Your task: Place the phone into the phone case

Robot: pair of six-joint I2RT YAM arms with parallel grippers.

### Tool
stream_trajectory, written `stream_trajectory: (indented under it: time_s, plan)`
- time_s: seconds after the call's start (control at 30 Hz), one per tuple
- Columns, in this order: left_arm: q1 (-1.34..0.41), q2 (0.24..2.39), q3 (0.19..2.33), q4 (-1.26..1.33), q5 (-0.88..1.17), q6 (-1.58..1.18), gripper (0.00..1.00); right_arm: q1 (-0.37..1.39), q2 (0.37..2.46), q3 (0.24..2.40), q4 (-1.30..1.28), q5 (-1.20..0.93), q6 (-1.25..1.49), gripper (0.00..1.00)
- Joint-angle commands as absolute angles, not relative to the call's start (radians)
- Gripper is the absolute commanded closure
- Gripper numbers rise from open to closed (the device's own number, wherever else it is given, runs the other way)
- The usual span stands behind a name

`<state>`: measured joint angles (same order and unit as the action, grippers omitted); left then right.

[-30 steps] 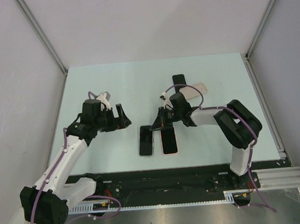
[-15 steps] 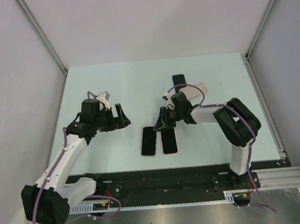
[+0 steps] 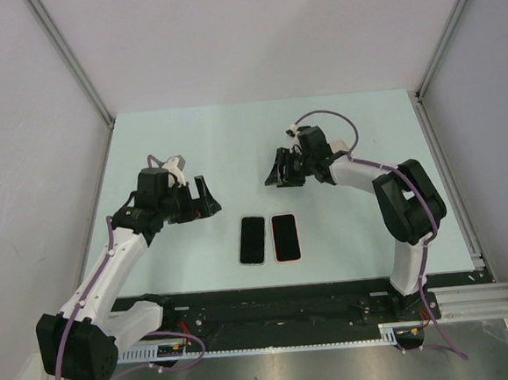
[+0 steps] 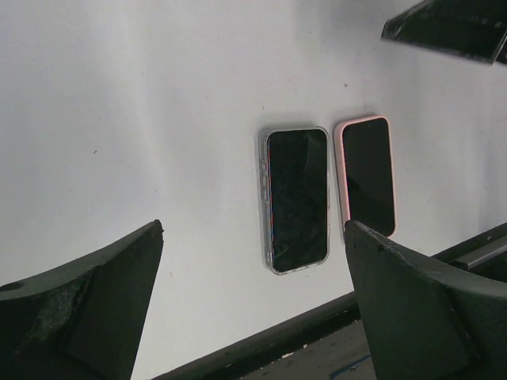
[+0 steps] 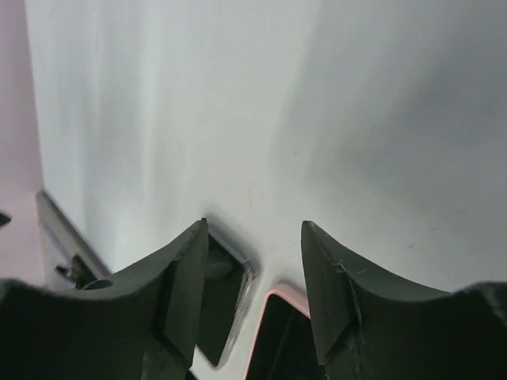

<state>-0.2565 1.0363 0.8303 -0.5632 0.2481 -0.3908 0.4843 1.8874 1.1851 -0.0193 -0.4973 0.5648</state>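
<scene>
Two phones lie side by side, screens up, near the table's front edge. The left one sits in a clear case (image 3: 253,240) and the right one in a pink case (image 3: 285,238). Both show in the left wrist view, clear (image 4: 295,198) and pink (image 4: 367,176). My right gripper (image 3: 276,174) is open and empty, raised behind the phones. In its wrist view the gripper (image 5: 253,229) looks down on the corners of the clear case (image 5: 238,297) and the pink case (image 5: 277,317). My left gripper (image 3: 205,196) is open and empty, left of the phones. It also shows in the left wrist view (image 4: 253,237).
The black base rail (image 3: 289,297) runs along the table's front edge just below the phones and shows in the left wrist view (image 4: 317,332). Grey walls and metal posts (image 3: 437,52) enclose the pale green table (image 3: 215,140). The right forearm (image 3: 358,169) stretches over the far right part.
My right gripper has lifted off the phones and drawn back toward the far side. The clear-cased phone now lies straight beside the pink-cased one. The left arm has barely moved.
</scene>
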Motion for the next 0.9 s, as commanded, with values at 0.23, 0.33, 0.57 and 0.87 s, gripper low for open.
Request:
stream_trajectory:
  time_s: [0.23,0.33,0.57,0.87]
  plan:
    - [-0.247,1.039,0.827,-0.54,0.272,-0.368,0.0,0.431,2.052,1.561,-0.265,0.069,0.241,0.4]
    - [-0.248,1.042,0.827,-0.54,0.272,-0.37,0.0,0.436,2.164,1.718,-0.365,0.162,0.186,0.32]
    - [-0.245,1.052,0.827,-0.537,0.279,-0.368,0.0,0.41,2.295,1.928,-0.462,0.262,0.13,0.05]
    - [-0.236,1.078,0.828,-0.532,0.29,-0.368,0.0,0.348,2.408,2.091,-0.517,0.134,0.109,0.0]
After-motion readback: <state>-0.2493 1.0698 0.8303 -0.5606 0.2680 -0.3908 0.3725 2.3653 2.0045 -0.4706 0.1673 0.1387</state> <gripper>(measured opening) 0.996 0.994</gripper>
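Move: The black phone, the thing the right hand goes for, lies about 19 cm ahead of it, 11 cm to its right and 7 cm below. The tan case, touching the phone's near right corner, is some 14 cm ahead and 19 cm right. Behind the hand, the clear-cased phone is about 16 cm back and 10 cm left, the pink-cased phone 16 cm back and straight in line. From the left hand the black phone is roughly 27 cm ahead, 34 cm right. With nothing touched, the right hand sweeps quickly forward some 20 cm and about 11 cm to the right, towards the black phone, rising slightly before dipping to finish a little lower. The wrist turns some 45 degrees so the fingers swing from pointing left and down to forward and down, and they spread from half open to wide, ending above the phone and on either side of it. ##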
